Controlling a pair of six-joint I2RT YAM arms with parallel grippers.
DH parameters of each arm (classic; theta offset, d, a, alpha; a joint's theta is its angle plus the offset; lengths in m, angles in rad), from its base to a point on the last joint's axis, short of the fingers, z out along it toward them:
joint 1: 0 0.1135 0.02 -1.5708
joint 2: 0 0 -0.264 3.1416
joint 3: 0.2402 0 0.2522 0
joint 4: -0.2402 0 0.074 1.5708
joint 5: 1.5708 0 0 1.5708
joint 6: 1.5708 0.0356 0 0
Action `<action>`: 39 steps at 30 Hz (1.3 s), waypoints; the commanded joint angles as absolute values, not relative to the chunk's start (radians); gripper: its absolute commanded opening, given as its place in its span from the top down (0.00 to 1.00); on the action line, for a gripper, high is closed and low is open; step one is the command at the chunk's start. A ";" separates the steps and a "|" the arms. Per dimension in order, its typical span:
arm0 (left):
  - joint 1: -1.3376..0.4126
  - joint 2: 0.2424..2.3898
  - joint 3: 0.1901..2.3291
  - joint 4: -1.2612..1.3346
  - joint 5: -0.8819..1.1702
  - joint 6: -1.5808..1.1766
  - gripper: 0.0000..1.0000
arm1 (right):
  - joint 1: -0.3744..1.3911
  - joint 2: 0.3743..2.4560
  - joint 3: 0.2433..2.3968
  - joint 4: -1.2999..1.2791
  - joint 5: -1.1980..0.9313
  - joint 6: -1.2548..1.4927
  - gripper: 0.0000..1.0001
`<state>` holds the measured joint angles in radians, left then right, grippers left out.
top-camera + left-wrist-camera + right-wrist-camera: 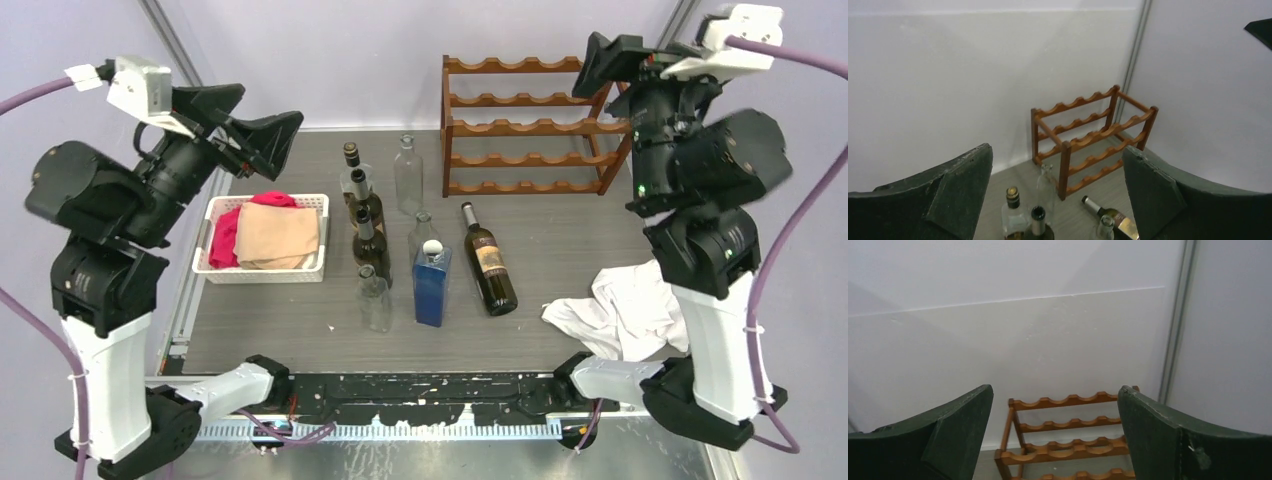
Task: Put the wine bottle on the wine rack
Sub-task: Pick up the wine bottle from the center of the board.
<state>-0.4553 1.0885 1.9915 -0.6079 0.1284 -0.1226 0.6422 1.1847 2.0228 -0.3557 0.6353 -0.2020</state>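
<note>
The wine bottle (pixel 488 258), dark with a tan label, lies on its side on the grey table, neck toward the back. The reddish-brown wine rack (pixel 535 125) stands at the back right and holds nothing. My left gripper (pixel 272 108) is open and empty, high above the table's left side. In the left wrist view it (pixel 1057 150) faces the rack (pixel 1093 140), with the lying bottle (pixel 1110 217) low in the frame. My right gripper (pixel 600 62) is open and empty, raised beside the rack's right end. In the right wrist view it (pixel 1055 388) frames the rack (pixel 1068 450).
Several other bottles stand mid-table: dark ones (pixel 368 240), clear ones (pixel 408 175) and a blue square one (pixel 432 283). A white basket (pixel 215 262) with red and tan cloths sits at the left. A crumpled white cloth (pixel 625 310) lies at the front right.
</note>
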 commanded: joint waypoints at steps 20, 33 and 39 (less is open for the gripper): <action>-0.419 1.316 2.017 -1.053 -0.211 -0.249 0.01 | 0.029 1.341 2.015 -0.931 -0.142 -0.205 0.00; -0.470 0.927 1.475 -0.712 -0.021 -0.347 0.00 | -0.008 1.418 1.975 -1.262 -0.551 -0.298 0.00; -0.472 0.781 1.284 -0.721 0.054 -0.368 0.01 | -0.012 1.302 1.786 -1.218 -0.600 -0.298 0.00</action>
<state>-0.4660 0.8513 1.3739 -0.7959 -0.0193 -0.3416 -0.0044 1.4109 1.8801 -1.2167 -0.5137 -0.2775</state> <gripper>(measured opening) 0.994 0.996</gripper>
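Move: The wine bottle lies on its side far below the right hand, about 60 cm down, some 3 cm ahead and 6 cm left. From that bottle, the blue bottle stands roughly 12 cm left and 9 cm back, a clear bottle about 15 cm left and 1 cm ahead. The rack's middle is some 29 cm farther out and 10 cm right of it. From the left hand the wine bottle is about 8 cm ahead, 34 cm right, 57 cm down. Mostly downward, the right hand sinks nearly 30 cm towards the lying wine bottle, swinging forward and right first, then curling left and slightly back, while the open fingers tip down and turn counter-clockwise. The left hand also drops, some 23 cm, going forward about 10 cm and back again, tilting down beside the standing bottles, fingers open. ##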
